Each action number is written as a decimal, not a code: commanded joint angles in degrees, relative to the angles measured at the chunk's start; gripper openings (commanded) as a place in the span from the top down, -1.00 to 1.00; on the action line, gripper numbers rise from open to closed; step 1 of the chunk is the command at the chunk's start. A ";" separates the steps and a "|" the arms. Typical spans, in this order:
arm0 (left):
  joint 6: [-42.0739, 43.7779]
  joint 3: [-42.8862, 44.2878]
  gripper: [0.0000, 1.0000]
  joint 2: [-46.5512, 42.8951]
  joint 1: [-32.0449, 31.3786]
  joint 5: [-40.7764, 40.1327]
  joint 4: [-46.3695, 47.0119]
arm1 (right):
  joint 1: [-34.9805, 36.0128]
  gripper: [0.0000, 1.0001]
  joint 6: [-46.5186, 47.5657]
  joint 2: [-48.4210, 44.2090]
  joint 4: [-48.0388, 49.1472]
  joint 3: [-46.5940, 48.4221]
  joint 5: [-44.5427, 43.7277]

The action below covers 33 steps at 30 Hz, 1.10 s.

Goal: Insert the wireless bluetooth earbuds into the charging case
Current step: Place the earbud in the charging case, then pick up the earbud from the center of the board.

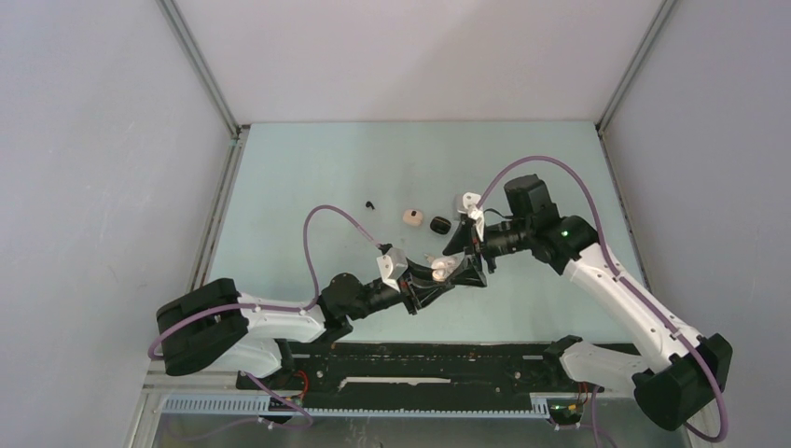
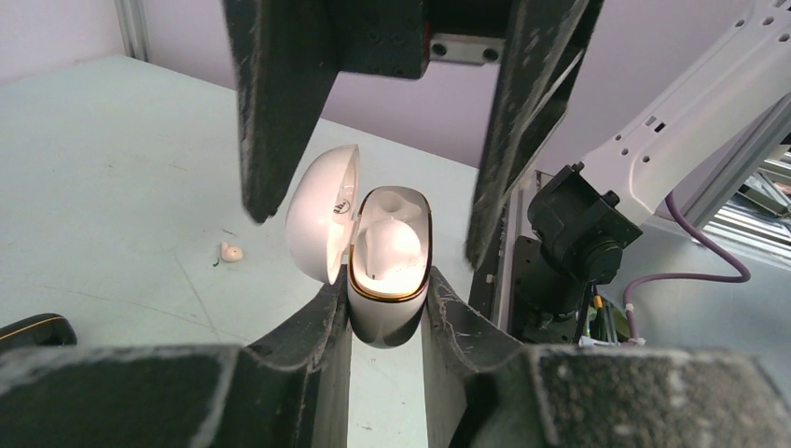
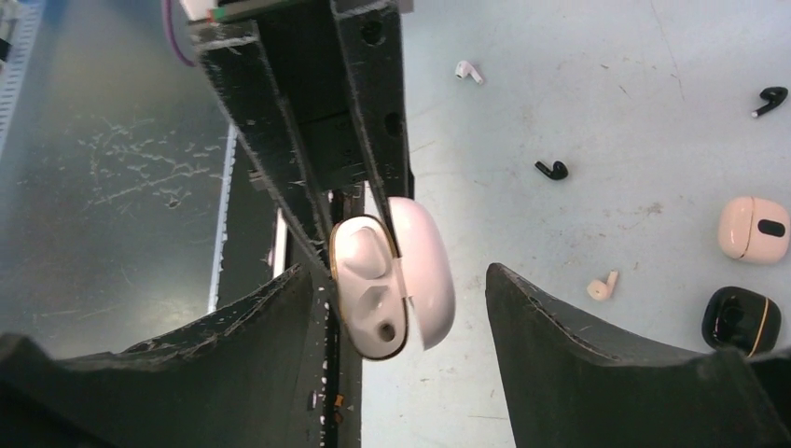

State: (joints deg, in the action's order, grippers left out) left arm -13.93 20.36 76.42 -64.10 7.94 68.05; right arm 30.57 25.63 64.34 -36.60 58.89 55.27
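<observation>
My left gripper [image 2: 384, 289] is shut on the lower body of a white charging case [image 2: 390, 271] and holds it above the table with the lid [image 2: 322, 224] swung open. In the right wrist view a white earbud [image 3: 359, 250] seems seated in one socket of the case [image 3: 373, 289], and the other socket [image 3: 387, 329] is a bare hole. My right gripper [image 3: 399, 273] is open, with nothing in it, and its jaws stand on either side of the case. Loose earbuds lie on the table: a white one [image 3: 469, 71], two black ones [image 3: 552, 170] [image 3: 770, 97] and a beige one [image 3: 603, 286].
A closed pink case [image 3: 754, 229] and a black case [image 3: 742, 320] sit on the table beyond the grippers, seen from above as the pink case [image 1: 412, 217] and the black case [image 1: 440, 224]. The two arms meet mid-table, and their fingers [image 2: 522, 121] are close together.
</observation>
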 commanded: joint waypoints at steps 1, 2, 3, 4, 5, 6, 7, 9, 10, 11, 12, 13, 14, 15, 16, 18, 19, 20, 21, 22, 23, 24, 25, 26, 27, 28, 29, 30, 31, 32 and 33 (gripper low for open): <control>1.01 -0.97 0.99 -1.46 -0.06 -0.23 2.84 | -3.25 -0.43 1.04 -4.08 -2.94 5.30 8.06; 1.13 -0.97 0.99 -1.63 -0.06 -0.36 2.64 | -5.22 -0.43 0.20 -4.61 -2.95 6.41 10.54; 1.18 -1.02 0.99 -1.77 -0.06 -0.38 2.31 | -7.29 -0.43 -1.15 -5.04 -2.39 7.23 13.13; 1.31 -0.98 0.99 -2.00 -0.06 -0.42 1.82 | -10.47 -0.43 -2.86 -5.42 -1.01 7.53 15.68; 1.42 -0.88 1.00 -2.25 -0.06 -0.41 1.36 | -12.50 -0.43 -4.50 -5.60 0.37 7.59 17.75; 1.57 -0.79 1.00 -2.41 -0.06 -0.55 0.85 | -14.21 -0.43 -5.68 -5.40 1.26 7.62 19.03; 1.62 -0.69 0.99 -2.67 -0.06 -0.76 0.33 | -15.71 -0.43 -6.43 -4.92 1.85 7.49 19.64; 1.54 -0.52 1.00 -3.57 -0.06 -1.60 -0.65 | -18.53 -0.42 -9.09 -2.95 3.99 6.45 20.87; 1.23 -0.41 1.00 -4.30 -0.06 -2.23 -1.49 | -19.80 -0.41 -10.91 -1.86 6.28 5.35 20.91; 0.99 -0.39 0.99 -5.38 -0.06 -3.09 -2.42 | -20.87 -0.40 -12.83 -0.60 8.61 4.11 20.04; 0.86 -0.41 0.99 -6.69 -0.06 -3.99 -3.90 | -21.94 -0.38 -14.26 0.64 10.68 3.18 18.77; 0.84 -0.41 0.99 -8.78 -0.06 -5.06 -5.94 | -22.82 -0.35 -14.67 2.13 11.96 2.18 18.02; 0.92 -0.30 0.99 -10.59 -0.06 -6.74 -8.65 | -23.27 -0.31 -14.97 3.47 13.23 1.28 15.80; 1.00 0.03 1.00 -12.89 -0.06 -8.65 -12.42 | -23.12 -0.25 -15.62 4.60 14.55 0.46 11.96; 1.17 0.47 0.99 -15.61 -0.06 -11.50 -16.34 | -22.56 -0.15 -16.43 5.50 16.12 -0.88 8.19; 1.00 1.25 0.99 -21.09 -0.06 -17.46 -25.01 | -19.77 -0.05 -16.08 6.88 18.88 -2.44 1.19; 0.73 1.60 0.99 -24.00 -0.06 -20.68 -29.51 | -17.42 -0.02 -14.19 7.52 18.65 -2.49 -2.70; 0.37 1.81 0.99 -26.90 -0.06 -23.92 -33.48 | -14.56 0.00 -12.14 8.15 18.09 -2.47 -5.44; -0.49 2.05 0.99 -29.76 -0.06 -27.55 -37.62 | -11.78 0.02 -10.45 8.81 18.00 -2.48 -7.78; -1.39 2.15 0.99 -32.72 -0.06 -31.12 -41.91 | -8.78 0.03 -9.26 9.80 18.17 -2.47 -9.47; -2.39 2.14 0.99 -35.83 -0.06 -34.31 -45.38 | -6.40 0.04 -8.18 10.81 18.39 -2.42 -10.50; -3.66 2.06 1.00 -38.66 -0.06 -38.64 -49.39 | -3.16 0.05 -7.20 12.07 18.36 -2.20 -11.06; -4.80 1.98 0.99 -41.73 -0.06 -41.38 -54.41 | -1.06 0.07 -5.89 14.16 18.03 -1.80 -11.21; -5.81 1.97 1.00 -44.58 -0.06 -43.64 -57.70 | 0.91 0.08 -4.96 16.02 17.69 -1.22 -11.04; -6.65 1.93 0.99 -47.97 -0.06 -45.71 -61.19 | 2.78 0.09 -4.05 17.67 17.60 -0.71 -10.75; -7.36 2.08 0.99 -50.47 -0.06 -47.31 -64.52 | 4.77 0.10 -3.26 19.53 17.66 0.00 -10.94; -8.09 2.39 0.99 -52.48 -0.06 -48.74 -67.02 | 6.93 0.11 -2.44 21.50 17.68 0.96 -11.65; -8.53 2.90 0.99 -54.14 -0.06 -50.09 -70.97 | 9.22 0.12 -1.47 23.75 17.51 2.00 -12.24; -9.00 3.64 0.99 -55.52 -0.06 -51.61 -74.13 | 11.28 0.14 -0.57 25.60 17.38 3.31 -12.93; -9.72 4.56 0.99 -56.45 -0.06 -53.28 -77.22 | 13.61 0.17 0.14 27.52 17.45 4.62 -13.92; -10.72 5.46 0.99 -57.47 -0.06 -54.88 -80.47 | 15.80 0.20 0.75 29.64 17.76 5.81 -14.71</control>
State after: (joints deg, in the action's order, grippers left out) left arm -20.43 21.43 21.85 -64.10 -36.21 4.25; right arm 39.44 21.34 88.27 -20.64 58.89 44.80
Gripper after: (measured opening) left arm 0.291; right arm 0.428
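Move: The loose white earbud lies some 25 cm to the right hand's left, about level fore and aft, and roughly 21 cm below. Nearer its way, also on the table, are the black earbud, about 5 cm ahead and 14 left, and the pinkish earbud, 8 ahead and 4 left. The left hand already holds the open white case; from it the white earbud is about 21 cm left, 2 ahead, 19 below. Right hand lifts, then sinks left towards the white earbud, narrowing; left arm carries the case 19 cm left. ##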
